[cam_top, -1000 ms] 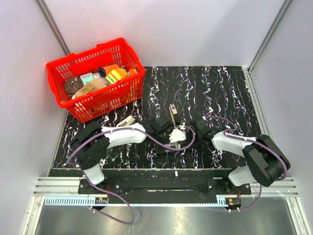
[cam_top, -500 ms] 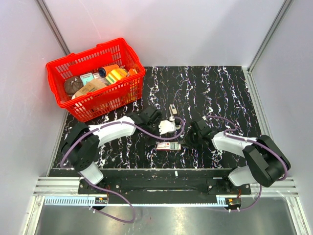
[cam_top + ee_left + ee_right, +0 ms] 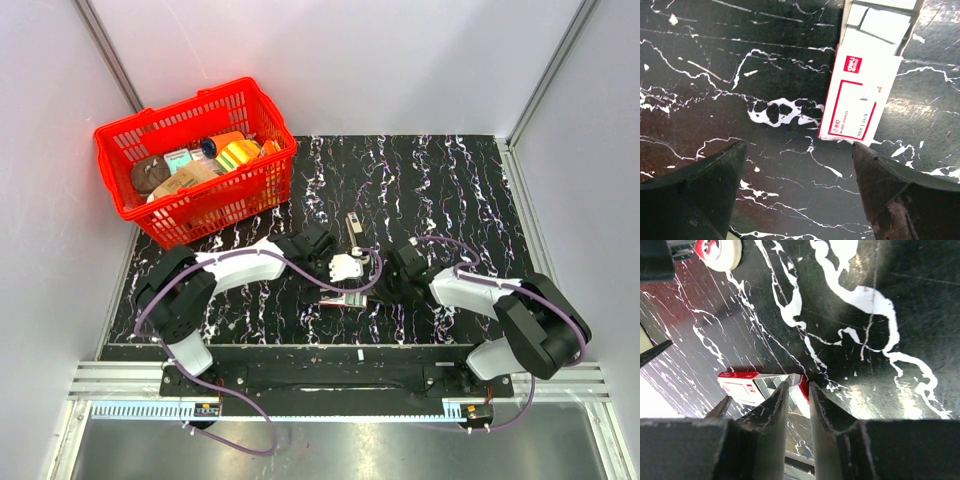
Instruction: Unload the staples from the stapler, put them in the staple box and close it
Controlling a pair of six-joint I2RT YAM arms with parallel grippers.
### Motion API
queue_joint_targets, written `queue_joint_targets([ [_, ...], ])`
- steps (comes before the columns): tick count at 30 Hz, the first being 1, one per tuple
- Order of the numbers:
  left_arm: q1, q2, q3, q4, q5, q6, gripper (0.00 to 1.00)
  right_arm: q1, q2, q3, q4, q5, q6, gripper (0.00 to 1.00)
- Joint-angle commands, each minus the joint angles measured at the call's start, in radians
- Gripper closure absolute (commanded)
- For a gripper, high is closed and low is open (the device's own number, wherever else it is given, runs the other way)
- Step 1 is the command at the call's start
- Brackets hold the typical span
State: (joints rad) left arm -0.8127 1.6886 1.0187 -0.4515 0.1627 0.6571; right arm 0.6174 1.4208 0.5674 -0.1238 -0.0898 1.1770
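The stapler is a slim silver-grey piece lying on the black marble mat, just beyond both grippers; it shows only in the top view. A small red-and-white staple box lies near the mat's front edge. My left gripper hovers over it, wide open and empty, with the box ahead of its right finger. My right gripper is at the box's right end, its fingers nearly closed on the box's opened end flap. The rest of the box lies to their left.
A red basket full of packaged goods stands at the mat's back left corner. White walls enclose the mat on three sides. The metal rail carrying the arm bases runs along the near edge.
My left gripper let go of the staple box, which stays on the mat, and moved back over it. My right gripper moved left to the box's end.
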Motion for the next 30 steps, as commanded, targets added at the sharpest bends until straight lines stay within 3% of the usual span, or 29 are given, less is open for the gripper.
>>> queue_joint_targets([
  [1,-0.017,0.023,-0.011,0.051,0.04,0.01,0.1,0.031,0.032,0.035,0.009,0.024,0.021,0.72],
  [22,-0.022,0.023,-0.02,0.06,0.021,0.012,0.12,0.128,0.19,0.153,0.059,0.015,0.058,0.71],
  [30,-0.022,0.019,-0.017,0.068,0.021,0.003,0.12,0.171,0.217,0.155,0.07,0.013,0.082,0.67],
])
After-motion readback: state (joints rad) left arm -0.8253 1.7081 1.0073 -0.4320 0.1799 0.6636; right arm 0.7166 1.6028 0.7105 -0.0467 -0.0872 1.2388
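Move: The staple box lies with its tray still partly pulled out to the right, its middle about 6 cm left of the right hand, level with it fore and aft and a centimetre lower; that hand's nearly shut fingertips are at the tray's right end. From the wide-open left hand, the box is some 6 cm right, 3 cm back and 2 cm down. The black stapler stands about 12 cm ahead and 4 cm left of the right hand, and the cream stapler roughly 7 cm ahead and 12 cm left of the left hand. With its nearly shut fingertips low at the tray's right end, the right hand pushes the tray leftward into its sleeve, slowly at first and then quicker, travelling about 5.5 cm left and drifting some 1.5 cm forward, with hardly any turn of the wrist. The left hand first settles about 1 cm lower, then holds still, fingers wide open, its finger on the base side close against the sleeve's left end as a stop. ##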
